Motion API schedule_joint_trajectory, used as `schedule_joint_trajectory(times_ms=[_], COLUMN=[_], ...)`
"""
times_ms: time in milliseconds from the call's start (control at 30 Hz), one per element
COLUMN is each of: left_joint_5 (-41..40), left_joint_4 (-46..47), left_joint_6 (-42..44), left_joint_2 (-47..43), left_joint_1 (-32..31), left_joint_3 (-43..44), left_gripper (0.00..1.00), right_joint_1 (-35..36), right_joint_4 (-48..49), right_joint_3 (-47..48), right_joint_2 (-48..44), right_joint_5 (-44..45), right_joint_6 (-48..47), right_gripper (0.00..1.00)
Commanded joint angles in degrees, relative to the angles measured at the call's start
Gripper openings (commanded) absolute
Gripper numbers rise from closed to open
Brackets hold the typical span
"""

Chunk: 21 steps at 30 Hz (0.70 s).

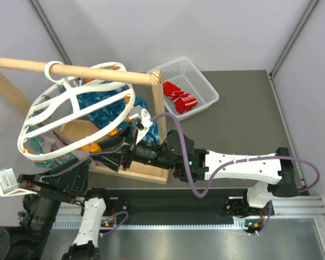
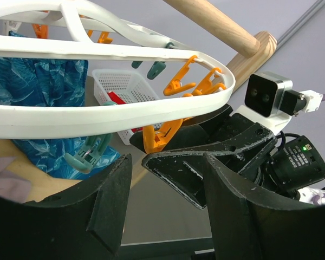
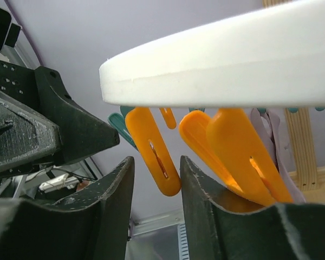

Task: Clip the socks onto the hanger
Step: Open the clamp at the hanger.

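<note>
Red socks (image 1: 179, 100) lie in the white mesh basket (image 1: 203, 81) at the back; a bit of red also shows in the left wrist view (image 2: 115, 98). The white oval hanger (image 1: 43, 105) hangs by its hook from the wooden rail. My right gripper (image 1: 129, 147) is open under the hanger's near right rim (image 3: 233, 70). One orange clip (image 3: 154, 151) hangs between its fingers, touching or nearly touching the right finger. My left gripper (image 1: 115, 158) is open and empty just below that rim (image 2: 97, 111), close to the right gripper's fingers (image 2: 200, 173).
The wooden rail stand (image 1: 97, 70) carries the hanger; its post (image 1: 158, 103) stands beside my right wrist. Teal-blue cloths (image 1: 100, 105) and a mauve-grey cloth (image 1: 62, 142) hang from the hanger. Further orange clips (image 2: 197, 81) and teal clips (image 2: 86, 157) line the rim.
</note>
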Motion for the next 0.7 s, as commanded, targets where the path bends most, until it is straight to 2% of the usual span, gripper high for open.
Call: schedule_joint_trajectory(times_ms=[0,233,367,467,667], left_joint_5=[0.17,0.08,1.74,2.19,1.93], left_joint_4=[0.37,-0.95,-2.79,-2.53,-2.79], left_joint_6=[-0.51,-1.74,-4.54,-5.69,-6.66], left_joint_2=[0.48,0.83,2.32,2.85,4.52], left_joint_1=[-0.31,-0.49,-0.66,-0.66,-0.49], left_joint_3=[-0.19,-0.89,-1.07,-1.16,-0.45], left_gripper=[0.60,0.60,0.60,0.60,0.58], right_joint_1=[-0.73,-0.64,-0.56,-0.47,1.11], right_joint_4=[4.24,3.54,0.47,-0.15,-5.76], right_joint_3=[4.43,4.52,5.58,5.40,7.42], right_joint_2=[1.12,0.77,0.59,0.42,0.07], right_joint_5=[-2.58,-3.04,-1.98,-1.80,4.51], right_joint_6=[-0.44,-0.97,-1.93,-2.46,-6.76], right_gripper=[0.38,0.21,0.00,0.00,0.00])
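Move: The orange clip under the near rim of the white hanger hoop hangs just beyond the right fingertips, level fore-and-aft, about 1 cm left and 1 cm above that hand point. The next orange clip is some 4 cm ahead and 5 cm right of that hand, about 1 cm above it; a teal clip lies roughly 8 cm left and 3 cm back, at hand height. From the empty left hand the aimed-at orange clip is about 5 cm ahead, level sideways and 1 cm up. The orange clip's handles get pinched between the right fingertips, which close from under half open to nearly shut in the first half and then keep their squeeze. While closing, the right hand lifts about 1 cm, then sinks back half of it, hardly travelling otherwise. The left hand, still open and empty, edges about 1 cm forward towards the clip, rolling some 5 degrees with its left side down. ##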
